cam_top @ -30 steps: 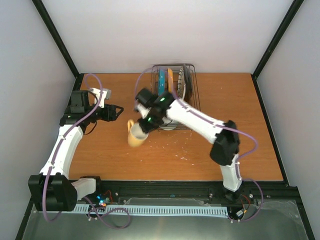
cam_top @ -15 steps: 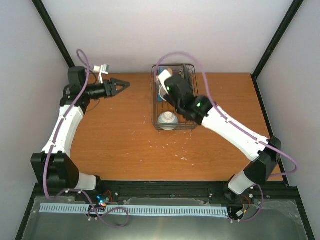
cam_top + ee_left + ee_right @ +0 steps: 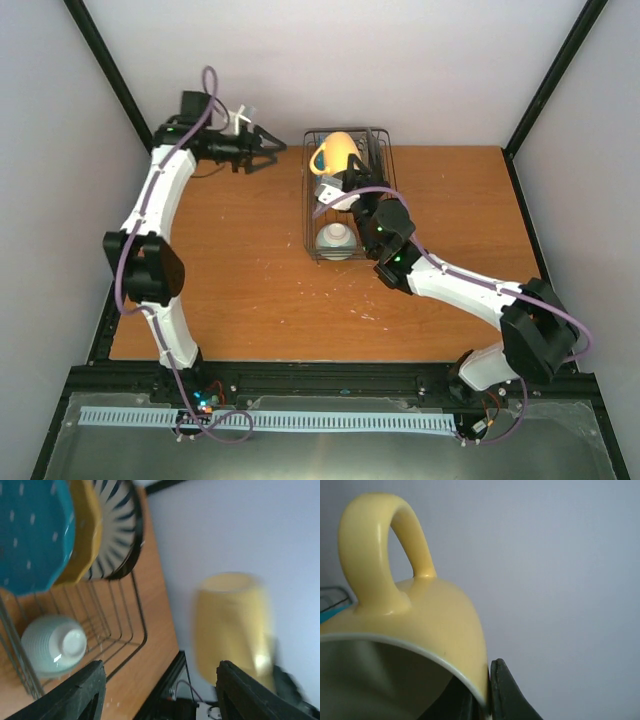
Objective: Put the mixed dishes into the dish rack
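The cream-yellow mug [image 3: 335, 152] hangs above the back of the dish rack [image 3: 392, 200], tilted, handle [image 3: 375, 555] pointing left. My right gripper [image 3: 487, 682] is shut on its rim, one finger inside and one finger [image 3: 509, 692] outside. In the rack stand a teal dotted plate [image 3: 30, 530], a yellow-orange plate [image 3: 84, 530] and a black-striped white plate [image 3: 117, 525]; a mint-green bowl [image 3: 335, 238] lies upside down at the near end. My left gripper [image 3: 270, 150] hovers open and empty at the back left, pointing toward the rack. The mug [image 3: 232, 625] shows blurred in the left wrist view.
The rack's wire wall [image 3: 137, 605] rises beside the bowl [image 3: 52, 642]. Black frame posts [image 3: 110, 75] and pale walls close in the back corners. The wooden table [image 3: 230, 280] shows white scuffs near its middle.
My right arm lifted the mug from the table left of the rack and carried it over the rack's back. The left arm swung up to the back left, gripper turned toward the rack.
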You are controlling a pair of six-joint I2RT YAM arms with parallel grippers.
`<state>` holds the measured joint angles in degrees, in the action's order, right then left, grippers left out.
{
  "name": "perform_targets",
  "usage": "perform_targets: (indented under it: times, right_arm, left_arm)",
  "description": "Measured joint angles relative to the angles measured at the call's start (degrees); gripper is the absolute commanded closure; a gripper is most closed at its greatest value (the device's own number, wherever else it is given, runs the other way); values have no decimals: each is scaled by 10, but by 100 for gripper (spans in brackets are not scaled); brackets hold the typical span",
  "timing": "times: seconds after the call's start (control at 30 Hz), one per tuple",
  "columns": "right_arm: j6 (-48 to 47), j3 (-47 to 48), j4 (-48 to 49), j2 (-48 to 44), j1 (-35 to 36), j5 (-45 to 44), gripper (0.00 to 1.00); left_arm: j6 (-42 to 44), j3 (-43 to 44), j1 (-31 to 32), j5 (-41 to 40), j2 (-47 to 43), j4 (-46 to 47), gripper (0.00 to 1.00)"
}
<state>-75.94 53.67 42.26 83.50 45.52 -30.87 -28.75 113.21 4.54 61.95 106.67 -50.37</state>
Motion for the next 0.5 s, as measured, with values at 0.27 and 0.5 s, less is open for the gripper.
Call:
perform_targets:
  times: [0.27,0.5]
  right_arm:
    - [-47,-15,64,-45,2,74,97]
    - [-53,-38,43,-47,2,94,97]
  left_arm:
    - [24,59,71,-36,96,-135,39]
    - [19,111,81,-22,82,-147,43]
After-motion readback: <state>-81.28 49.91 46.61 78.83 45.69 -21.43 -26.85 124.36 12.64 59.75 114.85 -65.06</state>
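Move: The mug, its rim still pinched in the right fingers, hangs over the rack about 13 cm to the left hand's right, roughly level in height and in reach. Below that hand by some 23 cm and 4 cm farther out stand the blue plate, 10 cm right, and the yellow plate, 15 cm right; the bowl lies about 11 cm back, 13 cm right, 30 cm down. From the right hand the mug's middle is 5 cm ahead, 3 cm left, 2 cm lower. The mug, kept pinched by the rim in the shut right fingers, is drawn back about 3 cm and raised 4 to 5 cm before sinking half of that again. Towards its handle side comes the open left hand, some 6 cm to the right and slightly back, dipping about 7 cm on the way and then climbing most of that back while the wrist turns roughly 10 degrees; contact between its fingers and the mug can't be seen. ##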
